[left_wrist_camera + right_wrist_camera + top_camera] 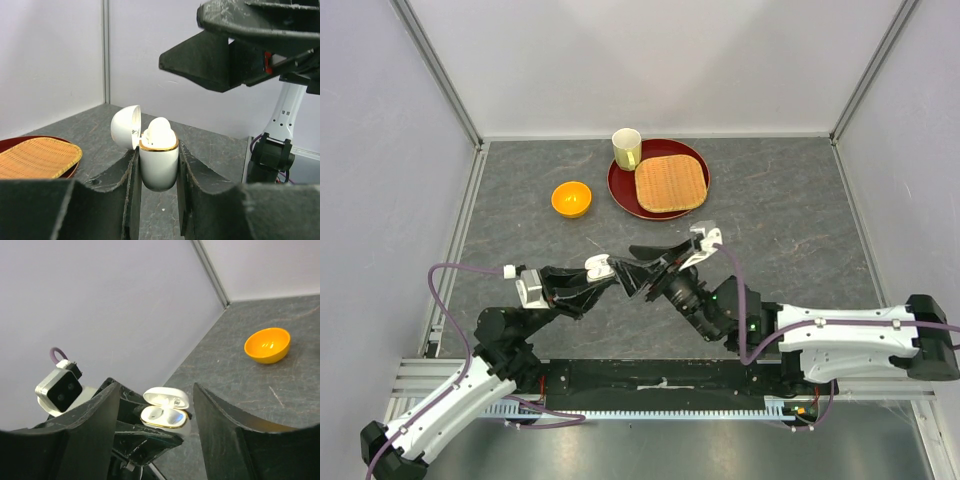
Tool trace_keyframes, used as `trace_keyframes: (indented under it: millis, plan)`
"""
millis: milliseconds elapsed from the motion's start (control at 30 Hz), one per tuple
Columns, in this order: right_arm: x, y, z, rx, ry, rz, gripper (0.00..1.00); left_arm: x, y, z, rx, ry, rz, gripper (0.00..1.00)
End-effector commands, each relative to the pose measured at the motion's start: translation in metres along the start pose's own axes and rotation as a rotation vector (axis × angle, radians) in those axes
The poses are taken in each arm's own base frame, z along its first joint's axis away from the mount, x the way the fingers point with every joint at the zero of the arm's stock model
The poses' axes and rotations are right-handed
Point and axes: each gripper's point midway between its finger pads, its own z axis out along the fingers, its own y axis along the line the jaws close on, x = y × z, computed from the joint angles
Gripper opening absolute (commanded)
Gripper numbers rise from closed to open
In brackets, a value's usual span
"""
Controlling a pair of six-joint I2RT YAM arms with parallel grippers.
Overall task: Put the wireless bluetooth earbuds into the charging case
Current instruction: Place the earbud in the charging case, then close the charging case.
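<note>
My left gripper [158, 162] is shut on the white charging case [159, 167], which has a gold rim and is held upright above the table. Its lid [125, 127] is swung open to the left. A white earbud [160, 131] sits in the case and pokes up above the rim. My right gripper [155, 390] hangs open just above the case [165, 416], with nothing between its fingers [215, 55]. In the top view both grippers meet at mid-table, left [618, 272] and right [655, 262], and the case is visible between them.
An orange bowl [571, 198] stands at the back left of the arms. To the right of it, a red plate [620, 195] carries a woven mat [670, 182], with a pale yellow cup [627, 148] at its edge. Grey walls enclose the table.
</note>
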Motion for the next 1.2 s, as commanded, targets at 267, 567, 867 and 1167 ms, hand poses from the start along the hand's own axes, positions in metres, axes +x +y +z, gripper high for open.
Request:
trace_keyframes:
  millis: [267,567,867,1167]
  plan:
    - [-0.031,-0.034,-0.022,0.120,-0.072,-0.016,0.89,-0.015,0.000,-0.001,-0.014,-0.044,-0.009,0.02]
    - [-0.026,-0.050,-0.026,0.226,0.042,-0.071,0.98,-0.014,-0.003,0.000,-0.003,-0.036,-0.019,0.02]
    - [-0.038,-0.046,-0.020,0.129,0.266,-0.059,0.98,-0.008,-0.009,0.001,0.042,-0.003,-0.015,0.02]
    - [-0.031,-0.047,-0.013,0.075,0.415,-0.055,0.98,-0.002,-0.028,0.008,0.161,0.063,-0.022,0.02]
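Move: The open charging case, earbuds in it, sits pinched right at the left hand's fingertips. From the empty right hand it lies about 5 cm to the left, level in the forward direction and some 5 cm lower. On the table, roughly 30 cm below the right hand, the orange bowl stands about 24 cm ahead and 14 cm left, and the red plate with the woven pad about 28 cm ahead and 6 cm right. The right hand, already clear of the charging case, opens its half-open fingers nearly fully and backs off about 6 cm to the right, then also some 4 cm forward, dipping about 3 cm midway and coming back up while the wrist rolls its left side down some 15 degrees and tips the fingers down about 10. The left hand keeps its grip on the case and holds it nearly still, until near the end it sinks about 1.5 cm and eases about 1 cm to the right with a slight tilt. ##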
